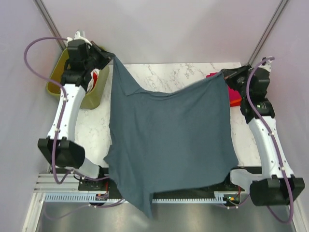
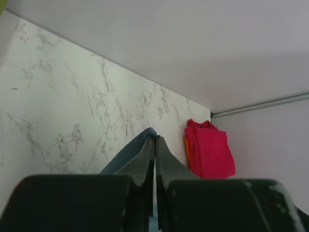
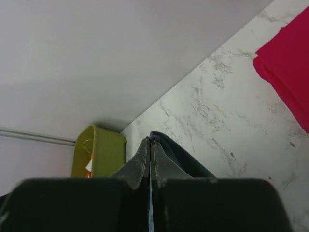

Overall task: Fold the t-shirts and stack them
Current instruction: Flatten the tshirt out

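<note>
A slate blue-grey t-shirt [image 1: 169,140] hangs spread between both arms above the marble table [image 1: 174,72], its lower part drooping past the near edge. My left gripper [image 1: 112,57] is shut on its far left corner, where a bit of blue cloth [image 2: 126,153] pokes past the tips [image 2: 154,140]. At the right, my right gripper [image 1: 223,74] is shut on the other top corner, with dark cloth [image 3: 186,157] showing beside its tips [image 3: 151,140]. A magenta-pink t-shirt [image 2: 208,147] lies folded at the table's back right [image 1: 235,94], over an orange one [image 2: 188,151].
An olive-green bin [image 1: 91,87] stands on the table's back left corner, holding orange and white cloth [image 1: 99,79]. Grey walls close the back and sides. The held shirt hides most of the tabletop.
</note>
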{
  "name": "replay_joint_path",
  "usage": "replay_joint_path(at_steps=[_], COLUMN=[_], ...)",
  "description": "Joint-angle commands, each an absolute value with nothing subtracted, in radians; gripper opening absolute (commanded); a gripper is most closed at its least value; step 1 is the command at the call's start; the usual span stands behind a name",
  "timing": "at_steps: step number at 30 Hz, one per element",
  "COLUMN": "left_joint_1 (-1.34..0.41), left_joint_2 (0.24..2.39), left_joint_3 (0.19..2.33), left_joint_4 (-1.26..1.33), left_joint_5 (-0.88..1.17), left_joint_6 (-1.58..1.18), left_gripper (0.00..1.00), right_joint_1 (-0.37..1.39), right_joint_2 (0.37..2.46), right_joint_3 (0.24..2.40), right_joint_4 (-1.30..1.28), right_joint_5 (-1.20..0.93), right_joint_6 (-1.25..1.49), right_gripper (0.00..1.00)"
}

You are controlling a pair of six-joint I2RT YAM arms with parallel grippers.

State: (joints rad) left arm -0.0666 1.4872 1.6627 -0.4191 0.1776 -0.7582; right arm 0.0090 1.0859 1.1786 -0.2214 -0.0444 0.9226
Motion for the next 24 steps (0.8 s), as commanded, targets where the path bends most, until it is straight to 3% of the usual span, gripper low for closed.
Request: replay_joint_path(at_steps=[1, 5, 8, 12, 18, 24], left_joint_1=[-0.061, -0.061, -0.055, 0.021, 0.035, 0.037], left_joint_2=[1.572, 1.807, 1.897, 1.917, 1.896, 1.677], left_joint_3=[1.923, 2.388, 2.566, 2.493, 2.378, 1.989], left_joint_4=[-0.261, -0.29, -0.279, -0.158, -0.164, -0.187], left_joint_5=[0.247, 0.351, 0.338, 0.364, 0.393, 0.367], left_joint_6=[-0.808, -0.879, -0.902, -0.988, -0.852, -0.747], left_gripper=[0.02, 0.02, 0.02, 0.02, 0.02, 0.02], right_joint_1=[0.003, -0.023, -0.035, -0.043, -0.051, -0.054], right_joint_2=[1.167, 1.305, 1.383, 1.468, 1.532, 1.523], right_joint_3=[1.342, 1.535, 1.664, 1.695, 1.585, 1.433], right_joint_4=[-0.129, -0.129, -0.129, -0.121, -0.045, 0.02], right_joint_5=[-0.011, -0.057, -0.084, -0.139, -0.213, -0.265], right_joint_6=[0.942, 0.963, 0.963, 0.966, 0.982, 0.968], right_gripper=[0.0, 0.0, 0.0, 0.0, 0.0, 0.0])
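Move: The shirt's billowing body, both upper corners already pinched, has its middle about 33 cm behind, 23 right of and 12 below the left hand; from the right hand, some 27 cm back, 22 left and 10 below. The red stack lies about 20 cm ahead, 17 right of and 35 below the right hand. The green bin's middle is roughly 12 cm ahead, 24 left of and 27 below the left hand. Still pinching the shirt, both hands flick up (left 20 cm, right 10) and 10 cm forward, then sink. ##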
